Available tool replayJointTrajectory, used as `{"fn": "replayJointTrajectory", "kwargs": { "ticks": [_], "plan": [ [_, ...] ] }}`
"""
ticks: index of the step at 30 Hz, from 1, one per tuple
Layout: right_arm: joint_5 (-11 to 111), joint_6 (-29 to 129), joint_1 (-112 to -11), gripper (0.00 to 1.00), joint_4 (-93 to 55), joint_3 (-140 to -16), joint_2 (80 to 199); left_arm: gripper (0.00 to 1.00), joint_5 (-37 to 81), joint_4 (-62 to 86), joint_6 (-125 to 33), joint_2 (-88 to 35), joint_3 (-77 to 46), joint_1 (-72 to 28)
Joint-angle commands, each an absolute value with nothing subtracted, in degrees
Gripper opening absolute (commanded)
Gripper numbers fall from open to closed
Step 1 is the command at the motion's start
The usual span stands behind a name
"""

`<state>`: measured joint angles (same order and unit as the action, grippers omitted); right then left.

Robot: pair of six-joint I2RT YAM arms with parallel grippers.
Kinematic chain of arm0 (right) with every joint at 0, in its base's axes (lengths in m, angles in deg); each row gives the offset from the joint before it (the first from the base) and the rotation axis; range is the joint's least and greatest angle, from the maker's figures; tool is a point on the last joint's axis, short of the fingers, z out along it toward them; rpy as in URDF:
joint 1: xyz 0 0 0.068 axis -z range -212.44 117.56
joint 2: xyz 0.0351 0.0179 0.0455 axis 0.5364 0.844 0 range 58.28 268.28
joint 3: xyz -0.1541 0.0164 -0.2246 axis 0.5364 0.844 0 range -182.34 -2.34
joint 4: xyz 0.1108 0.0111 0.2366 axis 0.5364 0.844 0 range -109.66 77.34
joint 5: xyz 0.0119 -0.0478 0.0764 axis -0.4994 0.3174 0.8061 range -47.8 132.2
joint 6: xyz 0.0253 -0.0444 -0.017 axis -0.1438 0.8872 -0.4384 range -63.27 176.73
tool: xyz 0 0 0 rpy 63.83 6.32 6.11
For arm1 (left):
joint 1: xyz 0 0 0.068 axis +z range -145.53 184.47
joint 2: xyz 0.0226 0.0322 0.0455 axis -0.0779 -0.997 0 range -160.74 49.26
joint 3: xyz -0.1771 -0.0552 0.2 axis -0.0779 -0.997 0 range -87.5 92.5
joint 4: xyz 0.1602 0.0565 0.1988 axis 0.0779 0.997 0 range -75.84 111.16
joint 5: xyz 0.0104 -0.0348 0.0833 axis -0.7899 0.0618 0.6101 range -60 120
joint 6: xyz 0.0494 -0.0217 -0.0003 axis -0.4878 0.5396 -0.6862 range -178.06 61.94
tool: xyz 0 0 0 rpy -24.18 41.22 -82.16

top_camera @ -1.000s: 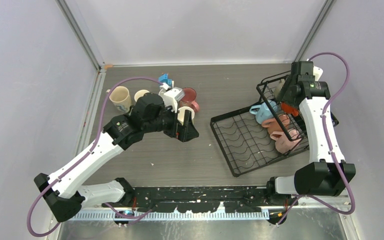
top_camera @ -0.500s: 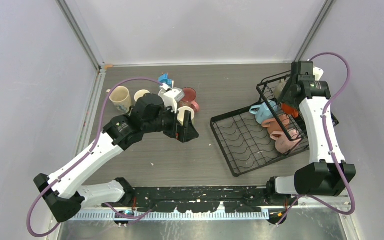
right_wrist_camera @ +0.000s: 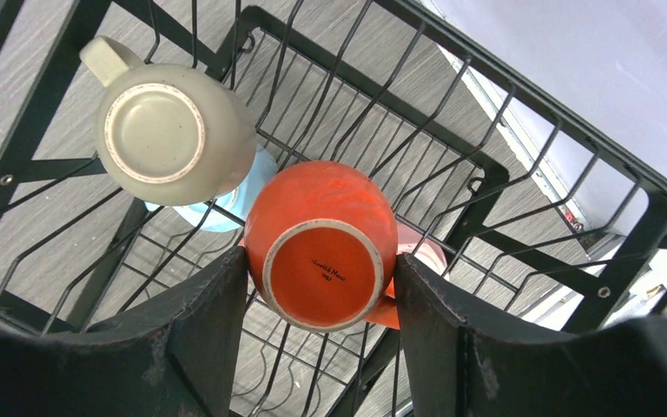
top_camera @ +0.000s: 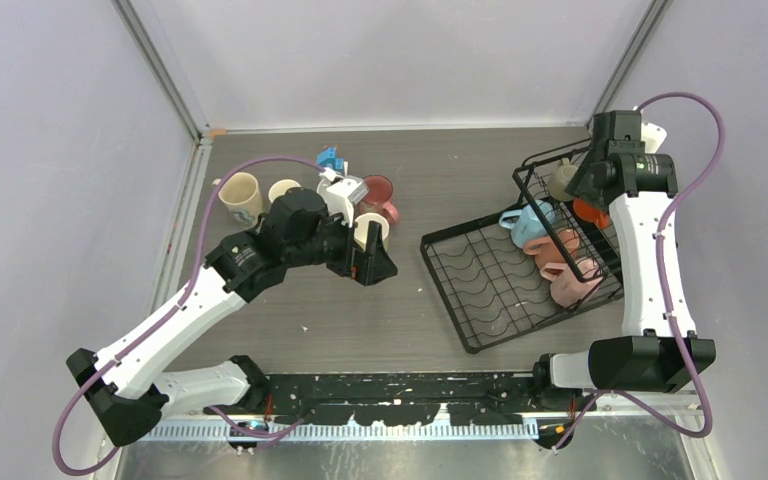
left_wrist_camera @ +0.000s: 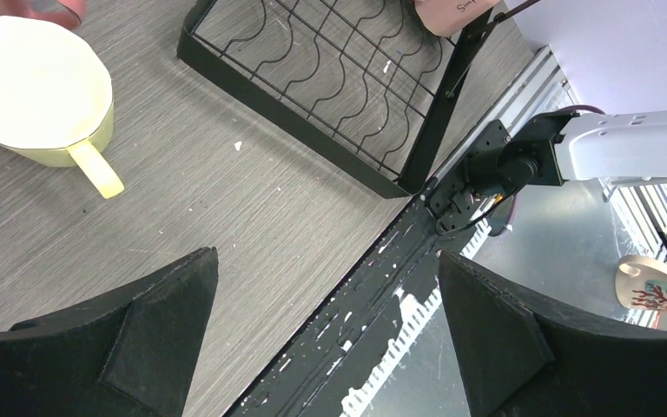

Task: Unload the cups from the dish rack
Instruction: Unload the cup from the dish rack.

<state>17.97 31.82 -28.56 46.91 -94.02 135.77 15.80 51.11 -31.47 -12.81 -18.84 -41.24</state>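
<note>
The black wire dish rack (top_camera: 480,290) stands at the right. Its raised side holds an upturned orange cup (right_wrist_camera: 321,243), and my right gripper (right_wrist_camera: 320,287) is shut on that cup's sides, base towards the camera. A beige cup (right_wrist_camera: 169,130) sits beside it, with a light blue cup (right_wrist_camera: 226,213) below. From above, the right gripper (top_camera: 592,200) hangs over the rack's far end, near the blue cup (top_camera: 530,222) and two pink cups (top_camera: 568,270). My left gripper (top_camera: 375,265) stands open above the table, holding nothing, near a pale yellow cup (left_wrist_camera: 39,95).
Several cups cluster on the table at back left, among them a cream one (top_camera: 241,196) and a dark pink one (top_camera: 380,192), with a small blue-and-white toy (top_camera: 330,160). The rack's near corner (left_wrist_camera: 399,182) lies close to the table's front rail (left_wrist_camera: 382,287).
The right gripper has closed onto the orange cup, and the right arm has shifted up and to the right with it. The left arm has stayed still and open.
</note>
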Motion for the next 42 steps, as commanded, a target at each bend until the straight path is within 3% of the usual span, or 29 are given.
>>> {"fn": "replayJointTrajectory", "kwargs": {
  "ticks": [1,28,42],
  "plan": [
    [15.39,30.54,-28.31,0.33,48.36,-99.06,133.25,1.0,14.58,47.91,-31.09,-11.35,-19.12,-41.41],
    [28.6,25.77,-32.31,0.3,50.4,-105.55,129.84,1.0,10.64,37.11,-21.14,-15.88,-19.96,-40.59],
    [30.12,13.73,-57.17,0.3,41.57,-102.38,132.54,1.0,8.67,23.47,-11.17,-16.15,-26.72,-36.77]
  ]
}}
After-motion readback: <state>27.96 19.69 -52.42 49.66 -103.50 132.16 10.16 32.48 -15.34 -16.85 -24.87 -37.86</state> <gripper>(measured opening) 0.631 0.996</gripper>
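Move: The right hand already holds the orange cup just above the upper rack; the unloaded cups stand far to its left, the nearest, the red cup, about 41 cm left, 10 cm ahead and 22 cm lower. The yellow cup stands some 8 cm nearer the base than the red one. The grey cup is 7 cm ahead and 5 cm left of the right hand; the blue cup, 10 cm left, 4 cm ahead. From the left hand the red cup lies about 22 cm ahead, 1 cm left. Right hand lifts the gripped orange cup 6 cm, then sweeps 16 cm left towards red cup; left hand eases right-forward. ##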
